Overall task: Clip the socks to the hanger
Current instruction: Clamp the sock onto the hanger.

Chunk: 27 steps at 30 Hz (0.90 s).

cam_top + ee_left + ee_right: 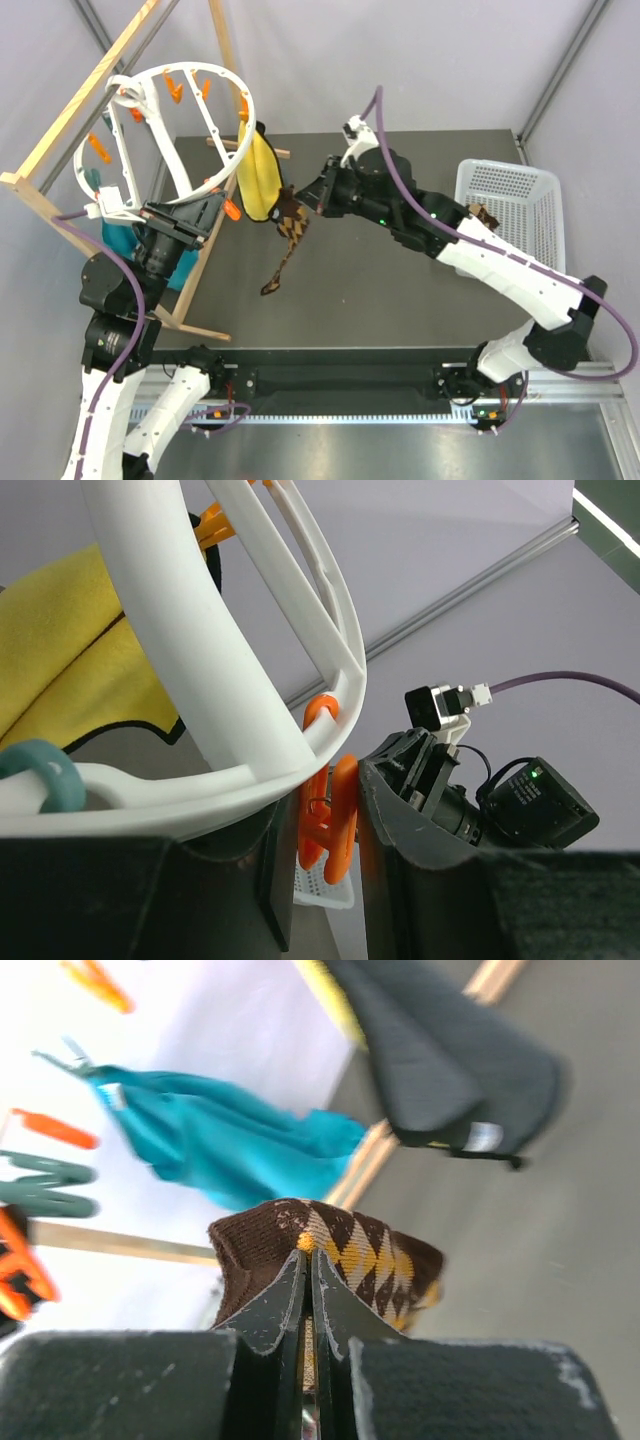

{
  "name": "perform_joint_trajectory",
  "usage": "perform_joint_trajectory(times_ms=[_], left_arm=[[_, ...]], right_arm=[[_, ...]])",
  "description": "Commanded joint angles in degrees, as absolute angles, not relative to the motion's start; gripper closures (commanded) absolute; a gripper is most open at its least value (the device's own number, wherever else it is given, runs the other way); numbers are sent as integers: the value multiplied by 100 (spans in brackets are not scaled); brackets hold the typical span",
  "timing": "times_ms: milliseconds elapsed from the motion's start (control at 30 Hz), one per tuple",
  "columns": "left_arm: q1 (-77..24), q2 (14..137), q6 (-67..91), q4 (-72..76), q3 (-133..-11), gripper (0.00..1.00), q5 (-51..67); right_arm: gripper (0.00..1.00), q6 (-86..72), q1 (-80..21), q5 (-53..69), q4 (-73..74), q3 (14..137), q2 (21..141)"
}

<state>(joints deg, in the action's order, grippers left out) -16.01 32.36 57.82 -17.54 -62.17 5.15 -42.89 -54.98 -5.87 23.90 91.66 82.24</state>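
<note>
The white ring hanger [205, 65] hangs tilted from the wooden rack at upper left, and its rim [190, 630] fills the left wrist view. My left gripper [222, 212] [335, 855] is shut on an orange clip [338, 815] at the ring's lower edge. Just to the right of that clip, my right gripper [303, 207] [310, 1265] is shut on the dark cuff end of one argyle sock [288, 228] [360, 1250]. The rest of that sock dangles down over the table. A second sock [485, 213] peeks out of the basket.
A wooden frame rack [80, 110] carries the hanger. A yellow cloth [258, 175] is clipped beside the held sock, and a teal cloth [125, 240] [240, 1150] hangs lower left. A white mesh basket [520, 195] stands at the right. More orange clips [172, 88] line the ring.
</note>
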Motion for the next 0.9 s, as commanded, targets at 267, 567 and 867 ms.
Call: perform_joint_trajectory(times_ms=[267,567,867], left_arm=[[-1670,3331,6064,-2328,-6538,100,422],[-1670,3454,5986,-2751,-6777,100,-176],[-1670,3524,6021,-2522,-6566,100,-79]], right_arm=[[100,-4219,-6301,-1088,1652,10151,8824],[100,-4078,-6486,-1319,1547,10143,8851],[100,-4148,-6574,-1169,1485,10213,8912]])
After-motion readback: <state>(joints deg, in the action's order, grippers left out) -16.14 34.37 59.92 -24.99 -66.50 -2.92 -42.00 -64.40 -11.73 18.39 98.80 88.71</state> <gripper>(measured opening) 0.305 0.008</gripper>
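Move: The orange clip, squeezed in the left fingers, lies about 15 cm to the right hand's left, some 7 cm back and 7 cm above. Of the right hand's neighbours, the yellow glove hangs around 9 cm left and 6 cm ahead, about level with it, and the white hanger's middle sits 27 cm left, 4 cm ahead and 11 cm up. From the left hand, the sock cuff is roughly 16 cm right, 8 cm ahead and 7 cm lower. The sock, still pinched by its cuff in the shut right fingers, is carried left about 6 cm, drawing back and rising some 3 cm each, towards the orange clip; most of this comes early, then the hand nearly stops. The left fingers keep their squeeze on the clip and shift it about 2 cm left, swinging 7 or so degrees counter-clockwise and tipping slightly down. ##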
